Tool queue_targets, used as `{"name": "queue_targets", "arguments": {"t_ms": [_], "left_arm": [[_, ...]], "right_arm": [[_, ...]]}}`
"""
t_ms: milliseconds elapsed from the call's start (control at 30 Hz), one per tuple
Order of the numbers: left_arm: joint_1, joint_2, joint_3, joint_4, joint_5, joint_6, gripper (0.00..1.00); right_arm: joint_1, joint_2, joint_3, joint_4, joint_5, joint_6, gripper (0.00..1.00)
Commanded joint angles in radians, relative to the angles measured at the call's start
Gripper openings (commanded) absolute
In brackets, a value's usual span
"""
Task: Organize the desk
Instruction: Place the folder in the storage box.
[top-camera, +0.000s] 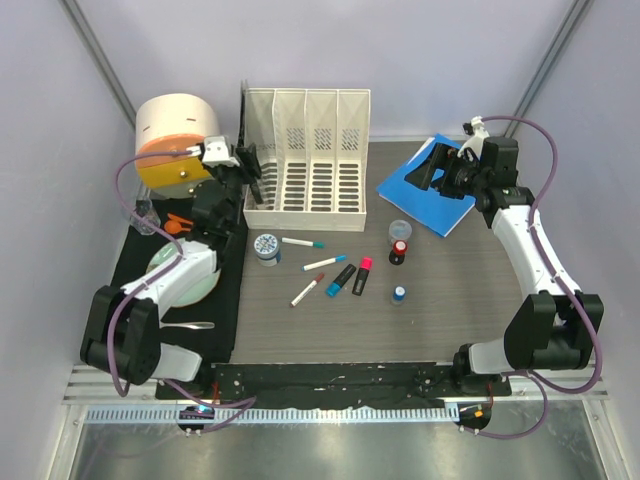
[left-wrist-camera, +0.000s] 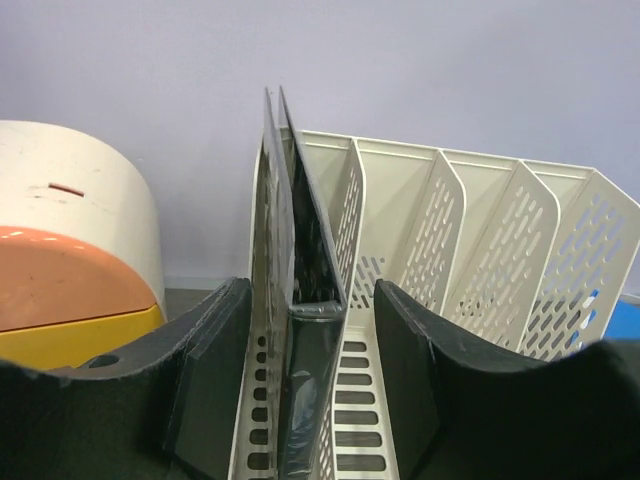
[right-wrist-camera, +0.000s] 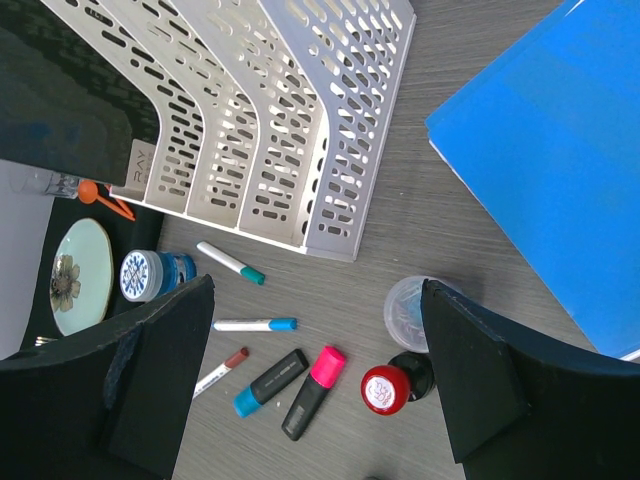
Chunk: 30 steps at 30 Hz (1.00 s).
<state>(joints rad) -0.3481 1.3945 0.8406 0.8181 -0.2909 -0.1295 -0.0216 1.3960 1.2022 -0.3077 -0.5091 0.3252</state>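
The desk (top-camera: 450, 300) holds a white slotted file rack (top-camera: 307, 160) at the back. A black folder (left-wrist-camera: 310, 380) stands upright in the rack's leftmost slot. My left gripper (left-wrist-camera: 312, 290) straddles that folder and the slot's wall, with its pads (left-wrist-camera: 405, 380) standing clear of both, open. In the top view the left gripper (top-camera: 250, 168) sits at the rack's left end. My right gripper (top-camera: 428, 170) hovers over a blue notebook (top-camera: 425, 190) at the back right. In its own view the right gripper (right-wrist-camera: 318, 290) is wide open and holds nothing.
Loose on the desk lie three markers (top-camera: 325, 263), two highlighters (top-camera: 350, 278), a red-capped bottle (top-camera: 399, 250), a clear cup of clips (top-camera: 399, 229), a small blue-capped bottle (top-camera: 399, 294) and a blue tin (top-camera: 267, 246). A black mat (top-camera: 225, 310) carries a plate (top-camera: 185, 278) and a fork (top-camera: 190, 325). A round white-and-orange container (top-camera: 175, 140) stands at the back left.
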Motion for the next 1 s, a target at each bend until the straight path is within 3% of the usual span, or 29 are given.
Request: {"name": "queue_targets", "arguments": {"t_ms": [0,233,467,633,733,833,900,967], "left_arm": [[0.004,-0.072,0.040,-0.068,0.022,0.007,0.57],[0.003,-0.175,0.061,-0.198,0.035,0.024,0.68],[0.003,-0.293,0.068,-0.353,0.053,0.022,0.71],[0.003,-0.370,0.077,-0.459,0.079,-0.013,0.81],[0.003,-0.388,0.122,-0.580,0.102,-0.048,0.84],[0.003,-0.361,0.247,-0.814,0.127,-0.108,0.86],[0.003,-0.359,0.296,-0.954,0.162,-0.154,1.00],[0.003,-0.377,0.302,-1.017,0.217,-0.185,1.00]], "right_arm": [[-0.001,-0.051,0.030,0.036,-0.012,0.008,0.90],[-0.001,-0.083,0.033,0.021,-0.011,0.003,0.89],[-0.003,-0.123,0.039,-0.011,0.014,-0.011,0.90],[-0.001,-0.143,0.049,-0.034,0.029,-0.018,0.90],[-0.001,-0.146,0.060,-0.062,0.079,-0.018,0.90],[-0.003,-0.143,0.079,-0.111,0.182,-0.012,0.90],[-0.003,-0.137,0.094,-0.151,0.242,-0.011,0.93],[-0.005,-0.129,0.105,-0.183,0.277,-0.009,0.93]]}}
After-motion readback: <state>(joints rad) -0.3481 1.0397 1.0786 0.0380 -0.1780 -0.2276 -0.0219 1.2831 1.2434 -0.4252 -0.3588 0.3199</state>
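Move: The dark folder already stands in the storage box's leftmost slot, its near edge between the left hand's parted fingers and its middle about 10 cm ahead, 1 cm left and 15 cm below. The storage box's middle is roughly 10 cm ahead and 13 cm right of the hand, the round bread box some 9 cm ahead and 16 cm left, the blue jar 3 cm back and 3 cm right, low down. From the right hand, the folder lies about 14 cm ahead and 43 cm left, 8 cm lower. With the folder's near edge already loose between its fingers, the left hand draws back about 8 cm and up some 7 cm, away from the folder and storage box. The fingers spread from half to fully open, and late on the hand dips about 10 degrees and swings a little clockwise. The empty right hand rises about 3 cm while easing back, then slides 2 cm right, turning slightly clockwise. ##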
